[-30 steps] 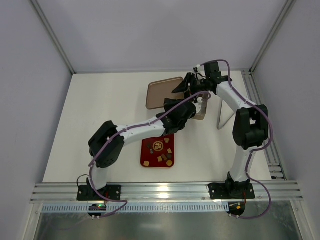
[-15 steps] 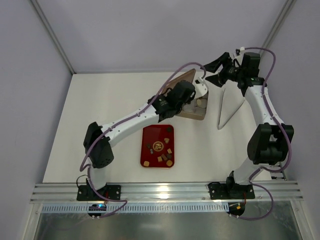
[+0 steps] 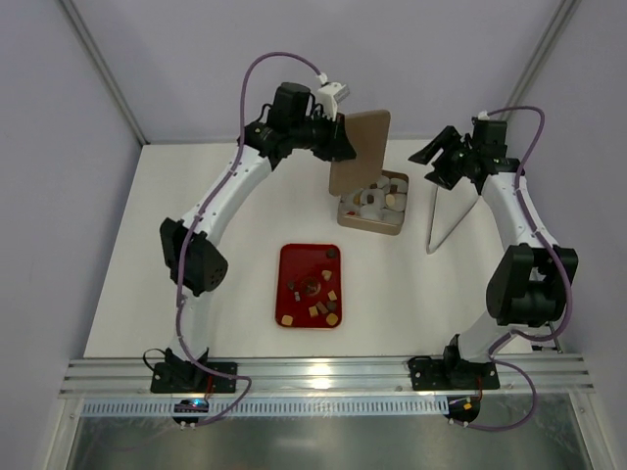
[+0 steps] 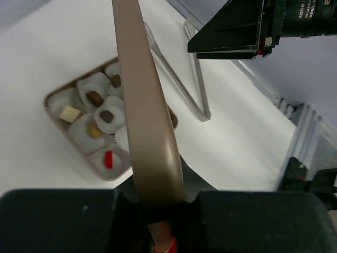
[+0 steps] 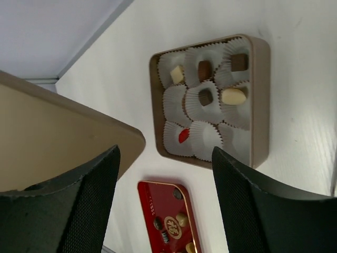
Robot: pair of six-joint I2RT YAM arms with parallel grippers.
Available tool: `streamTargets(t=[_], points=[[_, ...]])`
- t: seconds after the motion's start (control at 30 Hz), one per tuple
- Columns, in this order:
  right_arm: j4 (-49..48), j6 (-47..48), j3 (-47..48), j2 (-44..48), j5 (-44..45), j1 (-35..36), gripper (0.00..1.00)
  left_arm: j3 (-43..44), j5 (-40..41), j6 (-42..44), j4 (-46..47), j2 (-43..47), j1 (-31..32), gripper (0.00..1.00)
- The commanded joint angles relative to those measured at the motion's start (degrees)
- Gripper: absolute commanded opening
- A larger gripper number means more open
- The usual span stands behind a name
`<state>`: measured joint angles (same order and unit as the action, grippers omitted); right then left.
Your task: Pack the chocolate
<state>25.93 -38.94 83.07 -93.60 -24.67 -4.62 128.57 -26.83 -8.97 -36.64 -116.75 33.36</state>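
Observation:
Chocolate pieces point(image 3: 317, 309) lie on the red tray point(image 3: 294, 264), and more chocolate point(image 5: 205, 97) sits in white paper cups inside the square tan box point(image 3: 370, 227). My left gripper point(image 3: 331, 137) is shut on the box's tan lid point(image 3: 360, 147), which it holds upright on edge above the box's far side. In the left wrist view the lid's edge point(image 4: 147, 105) runs up from my left gripper point(image 4: 160, 203). My right gripper point(image 3: 441, 157) hangs open and empty to the right of the box. The right wrist view looks down between that gripper's jaws point(image 5: 168, 200) onto the box rim point(image 5: 261, 95) and tray point(image 5: 168, 221).
Silver tongs point(image 3: 446, 211) lie on the white table right of the box, below my right gripper, and show as tongs point(image 4: 179, 74) in the left wrist view. Grey walls close in the back and sides. The aluminium rail point(image 3: 313, 372) runs along the near edge.
My left arm has lifted the lid from the left of the box and swung it up and back until it stands upright. The right gripper has let go, pulled away to the right and opened.

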Motion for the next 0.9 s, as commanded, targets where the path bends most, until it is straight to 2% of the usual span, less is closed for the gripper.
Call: streamTargets(t=[0.0, 0.17, 0.2, 0.5, 0.6, 0.7, 0.87], points=[[1.58, 3.17, -1.24, -1.14, 6.11, 0.14, 0.71, 1.94, -21.14, -12.99, 3.59, -6.29, -1.90, 0.00], [1.58, 2.90, -0.54, -5.00, 9.72, 0.14, 0.67, 1.42, -29.85, -22.82, 13.59, -13.14, -4.18, 0.00], [1.66, 2.64, 0.42, -5.79, 10.33, 0.14, 0.67, 1.24, -32.38, -25.11, 17.97, -13.94, -4.36, 0.00], [5.62, 0.44, 9.91, -17.30, 13.06, 0.14, 0.51, -0.34, -38.74, -46.38, 42.59, -21.14, -6.73, 0.00], [6.23, -0.43, 12.28, -20.20, 13.50, 0.14, 0.49, -0.34, -39.61, -53.59, 50.58, -23.69, -7.43, 0.00], [6.85, -1.22, 15.45, -22.41, 13.42, 0.23, 0.48, -0.25, -39.88, -57.91, 55.26, -25.54, -7.70, 0.00], [9.31, -1.84, 22.47, -28.99, 13.24, 0.58, 0.45, -0.34, -39.44, -57.74, 55.28, -25.90, -7.96, 0.00]])
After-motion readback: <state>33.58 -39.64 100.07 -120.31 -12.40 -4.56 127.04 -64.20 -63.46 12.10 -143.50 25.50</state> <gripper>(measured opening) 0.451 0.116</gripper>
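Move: The box lies about 11 cm ahead of the left gripper, 8 cm to its right and some 29 cm below; that gripper already holds the tan lid by an edge. From the right gripper, empty and open, the box is about 7 cm ahead, 10 cm left and 20 cm down. The silver tongs lie roughly 3 cm ahead and 11 cm right of the right gripper; the red tray is some 16 cm back and 10 cm left of the left gripper. Keep the left gripper's pinch on the lid and bring it down about 10 cm, dipping first and easing back up a little, while drifting forward and right; roll the wrist some 50 degrees so the raised lid tips down over the box. Meanwhile sink the right gripper about 13 cm, then reach forward too, tipping its fingers down and partly closing them, to come in just right of the box. ##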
